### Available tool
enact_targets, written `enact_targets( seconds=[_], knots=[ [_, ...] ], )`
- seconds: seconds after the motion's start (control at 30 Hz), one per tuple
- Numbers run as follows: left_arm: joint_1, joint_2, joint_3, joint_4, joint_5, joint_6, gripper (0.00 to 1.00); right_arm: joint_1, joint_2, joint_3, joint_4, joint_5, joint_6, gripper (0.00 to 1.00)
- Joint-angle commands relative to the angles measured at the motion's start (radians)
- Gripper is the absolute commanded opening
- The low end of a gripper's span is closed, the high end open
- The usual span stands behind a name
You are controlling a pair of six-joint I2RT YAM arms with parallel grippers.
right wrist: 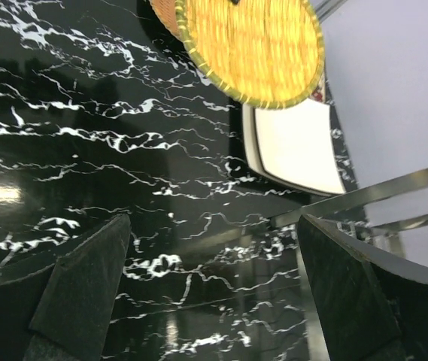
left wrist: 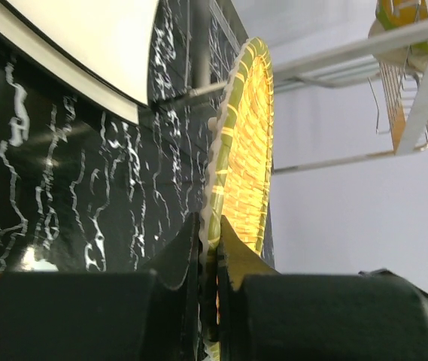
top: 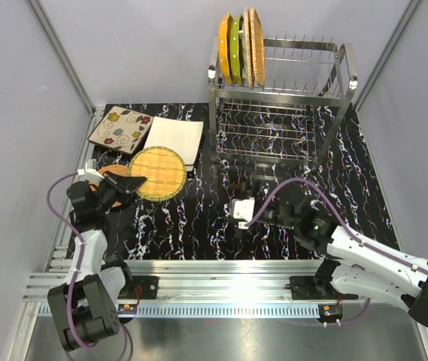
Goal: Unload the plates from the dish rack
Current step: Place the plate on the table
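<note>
A round woven wicker plate [top: 157, 173] is held up in the air over the table's left, and my left gripper [top: 129, 184] is shut on its near rim. In the left wrist view the black fingers [left wrist: 180, 256] pinch the plate's edge [left wrist: 247, 150]. An orange rim [top: 111, 171] shows from beneath it. A square floral plate [top: 119, 129] and a square white plate [top: 174, 139] lie behind it. The steel dish rack [top: 281, 98] holds an orange plate [top: 225, 49], a green plate [top: 236, 45] and a wicker plate [top: 256, 45] upright on its top tier. My right gripper [top: 240, 210] hangs open over bare table, with nothing between its fingers [right wrist: 78, 278].
The right wrist view shows the wicker plate [right wrist: 251, 45], the white plate [right wrist: 296, 147] and a rack leg [right wrist: 379, 192] ahead. The black marbled mat [top: 198, 226] is walled by grey panels left and right. A metal rail [top: 221, 289] runs along the near edge.
</note>
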Motion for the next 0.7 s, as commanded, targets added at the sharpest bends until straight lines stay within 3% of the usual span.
enact_targets(
  seconds=[0.0, 0.3, 0.67],
  knots=[
    [0.047, 0.011, 0.059, 0.131, 0.044, 0.041, 0.00, 0.004, -0.008, 0.047, -0.008, 0.033, 0.191, 1.00],
    [0.210, 0.063, 0.063, 0.171, 0.048, 0.089, 0.00, -0.011, 0.035, 0.063, 0.014, 0.106, 0.390, 1.00],
    [0.408, 0.160, 0.063, 0.228, 0.029, 0.095, 0.00, -0.141, 0.128, 0.117, -0.001, 0.107, 0.547, 1.00]
  ],
)
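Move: The brown round plate already on the table, the place the held yellow plate is being carried towards, lies roughly 16 cm to the left hand's left, 6 cm ahead and some 15 cm below. Also that far below, the flowered square plate is about 27 cm ahead and 13 cm left; the white square plates are about 22 cm ahead and 7 cm right. From the empty right hand, the brown plate is some 45 cm left, 16 cm ahead and 17 cm down. The yellow woven plate, still pinched at its rim by the left fingers, is swept about 12 cm leftward towards the brown plate, the wrist swinging it some 20 degrees counter-clockwise and the hand beginning to sink only late. Meanwhile the right hand, empty and wide open, rolls and turns clockwise, then eases about 4 cm forward and slightly down. ##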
